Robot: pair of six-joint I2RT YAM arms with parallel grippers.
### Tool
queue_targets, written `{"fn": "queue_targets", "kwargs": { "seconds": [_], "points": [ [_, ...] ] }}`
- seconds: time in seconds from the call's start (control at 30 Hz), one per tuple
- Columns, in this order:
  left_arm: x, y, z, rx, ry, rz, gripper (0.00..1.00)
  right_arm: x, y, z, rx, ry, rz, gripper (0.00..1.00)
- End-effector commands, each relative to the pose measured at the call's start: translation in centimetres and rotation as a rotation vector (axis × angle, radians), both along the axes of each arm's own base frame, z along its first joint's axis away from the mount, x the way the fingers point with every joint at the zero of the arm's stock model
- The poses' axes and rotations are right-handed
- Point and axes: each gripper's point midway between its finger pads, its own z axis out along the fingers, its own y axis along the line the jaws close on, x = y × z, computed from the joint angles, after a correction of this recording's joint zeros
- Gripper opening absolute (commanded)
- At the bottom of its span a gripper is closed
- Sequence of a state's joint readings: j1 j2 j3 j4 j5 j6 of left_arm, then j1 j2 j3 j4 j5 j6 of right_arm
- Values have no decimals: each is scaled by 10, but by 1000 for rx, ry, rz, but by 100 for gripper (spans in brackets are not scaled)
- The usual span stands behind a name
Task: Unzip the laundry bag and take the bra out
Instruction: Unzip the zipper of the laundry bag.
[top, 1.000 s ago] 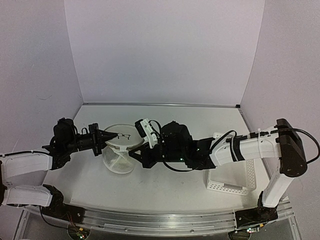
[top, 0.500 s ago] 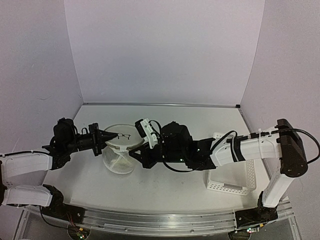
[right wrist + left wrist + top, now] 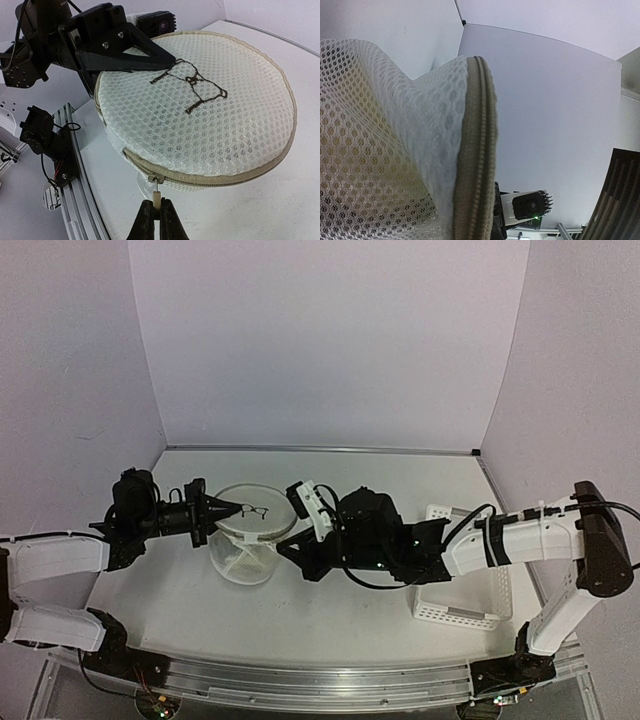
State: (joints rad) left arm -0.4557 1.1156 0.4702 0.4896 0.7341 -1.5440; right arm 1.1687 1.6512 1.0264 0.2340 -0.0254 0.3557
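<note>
The laundry bag [image 3: 247, 543] is a round white mesh pouch with a black bra outline [image 3: 196, 86] on its top face [image 3: 215, 120]. A beige zipper [image 3: 215, 179] runs around the rim. My right gripper [image 3: 157, 204] is shut on the small zipper pull, just below the slider [image 3: 156, 178]; in the top view it [image 3: 284, 548] is at the bag's right side. My left gripper [image 3: 238, 508] is shut, its black fingers [image 3: 125, 50] reaching over the bag's left rim onto the face. The left half of the left wrist view is filled by mesh and the zipper tape [image 3: 477, 150]. The bra itself is hidden.
A white perforated basket [image 3: 470, 592] stands at the right, under the right forearm. The metal rail [image 3: 75, 165] along the table's near edge is close to the bag. Walls close the table at the back and both sides.
Both grippers and the bag have shifted a little to the right. The right gripper still holds the zipper pull and the left still sits on the rim.
</note>
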Motion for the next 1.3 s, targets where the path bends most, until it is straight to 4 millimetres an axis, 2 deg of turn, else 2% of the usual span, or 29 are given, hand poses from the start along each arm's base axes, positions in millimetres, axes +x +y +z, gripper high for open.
{"fn": "queue_targets", "kwargs": {
  "seconds": [0.0, 0.53, 0.97, 1.07, 1.27],
  "points": [
    [-1, -10, 41, -39, -164, -78, 0, 6, -17, 19, 12, -59, -59, 0],
    [-3, -32, 36, -4, -269, -280, 0, 17, -56, 2, -94, -107, -178, 0],
    [2, -45, 13, 11, -267, -394, 0, 23, -92, -16, -198, -144, -272, 0],
    [6, -48, 6, 16, -255, -407, 0, 20, -95, -15, -202, -141, -258, 0],
    [22, -57, -3, 24, -251, -420, 0, 5, -89, -23, -194, -87, -194, 0]
  ]
}}
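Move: The right fingers hold the zipper pull; the zipper slider sits some 2 cm to their left, 1 cm ahead and 1 cm higher. The bag's round lid is centred about 7 cm ahead, 4 cm left and 2 cm up, its mesh body about 5 cm ahead, 6 cm left and 6 cm below. From the left hand, pinching the lid's left part, the slider is roughly 6 cm back, 5 cm right and 2 cm down; the lid's middle is 4 cm right and 1 cm back. Still pinching the pull, the right hand draws the slider along the lid's near rim towards its right side, going about 9 cm right and sinking some 3 cm, with the fingers tipping down and turning a little clockwise. The left hand keeps its grip on the lid and follows more slowly, about 5 cm right, late in the move also down some 3 cm, while turning clockwise by over 20 degrees. ##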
